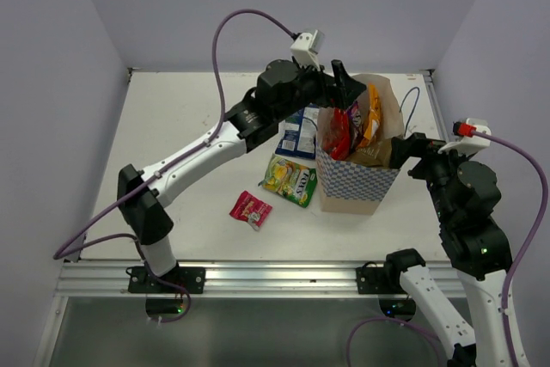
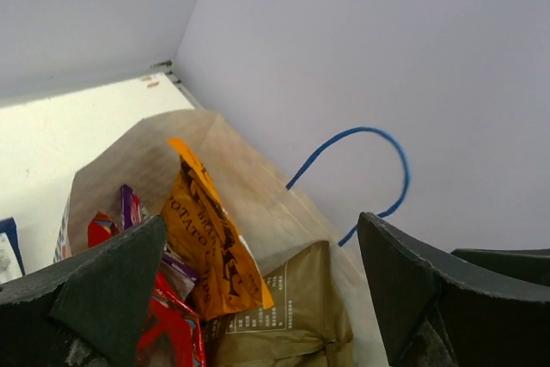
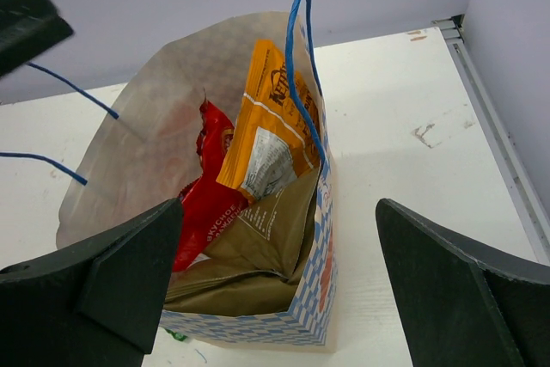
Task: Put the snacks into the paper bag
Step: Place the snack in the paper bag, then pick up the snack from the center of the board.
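Note:
The paper bag (image 1: pixel 359 185) stands upright right of centre, its zigzag side toward me. An orange packet (image 1: pixel 371 118), a red packet (image 1: pixel 337 137) and a purple one (image 1: pixel 354 114) stick up out of it. My left gripper (image 1: pixel 345 85) hovers over the bag's mouth, open, with nothing between its fingers. Below it I see the orange packet (image 2: pixel 210 238), the red one (image 2: pixel 176 324) and a purple edge (image 2: pixel 131 208). My right gripper (image 1: pixel 398 152) is open beside the bag's right side, facing the bag (image 3: pixel 309 315). A yellow-green packet (image 1: pixel 290 180), a small pink-red packet (image 1: pixel 250 209) and a light-blue chip bag (image 1: pixel 298 137) lie on the table.
The bag's blue cord handles (image 2: pixel 378 148) arch above its rim, one (image 3: pixel 296 58) close before my right gripper (image 3: pixel 279 204). The back wall rises just behind the bag. A metal rail (image 1: pixel 258 277) runs along the table's near edge.

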You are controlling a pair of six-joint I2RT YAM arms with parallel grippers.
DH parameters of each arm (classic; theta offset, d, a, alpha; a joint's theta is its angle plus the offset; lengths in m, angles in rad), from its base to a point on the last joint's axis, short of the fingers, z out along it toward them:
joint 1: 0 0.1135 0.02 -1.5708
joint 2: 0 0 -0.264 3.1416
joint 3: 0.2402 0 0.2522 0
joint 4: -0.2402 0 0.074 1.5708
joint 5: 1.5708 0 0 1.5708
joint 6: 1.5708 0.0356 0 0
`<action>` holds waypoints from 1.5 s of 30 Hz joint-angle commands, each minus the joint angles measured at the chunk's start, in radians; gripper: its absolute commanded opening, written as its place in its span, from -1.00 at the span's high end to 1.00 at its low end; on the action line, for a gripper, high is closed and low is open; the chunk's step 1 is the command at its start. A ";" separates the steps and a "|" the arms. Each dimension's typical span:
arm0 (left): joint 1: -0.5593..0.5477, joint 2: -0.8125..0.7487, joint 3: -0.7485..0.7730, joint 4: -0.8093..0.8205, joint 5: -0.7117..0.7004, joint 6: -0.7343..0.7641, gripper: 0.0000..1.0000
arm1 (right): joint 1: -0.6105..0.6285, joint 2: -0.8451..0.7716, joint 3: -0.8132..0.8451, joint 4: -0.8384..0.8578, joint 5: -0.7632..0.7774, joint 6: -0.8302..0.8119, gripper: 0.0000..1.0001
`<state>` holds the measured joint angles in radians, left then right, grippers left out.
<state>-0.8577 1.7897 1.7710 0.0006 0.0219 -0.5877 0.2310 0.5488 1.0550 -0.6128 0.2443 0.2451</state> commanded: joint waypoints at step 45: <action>0.404 -0.072 -0.697 -0.148 0.433 0.124 -0.97 | 0.007 -0.006 -0.020 0.050 0.019 -0.009 -0.97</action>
<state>-0.4564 1.6958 1.0801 -0.2268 0.3851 -0.4412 0.2310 0.5556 1.0435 -0.6086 0.2447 0.2455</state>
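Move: The green candy pack lies far below the left hand, some 37 cm down, about 11 cm to its left and 4 cm back. The blue packet is about 15 cm beyond the candy pack and 3 cm to its right; the small red packet about 9 cm nearer than the candy pack and 11 cm to its left. The paper bag's middle is about 8 cm right of the hand, 3 cm back and 22 below. From the right hand the candy pack is 8 cm ahead, 30 left. Heading for the green candy pack with nothing in its wide-open fingers, the left hand first climbs about 9 cm away from over the paper bag while drawing left, then swings on left to about 20 cm in all. It then drops nearly 40 cm, tipping the fingers steeply down by some 45 degrees, and ends low beside the pack, with no touch to be seen. ##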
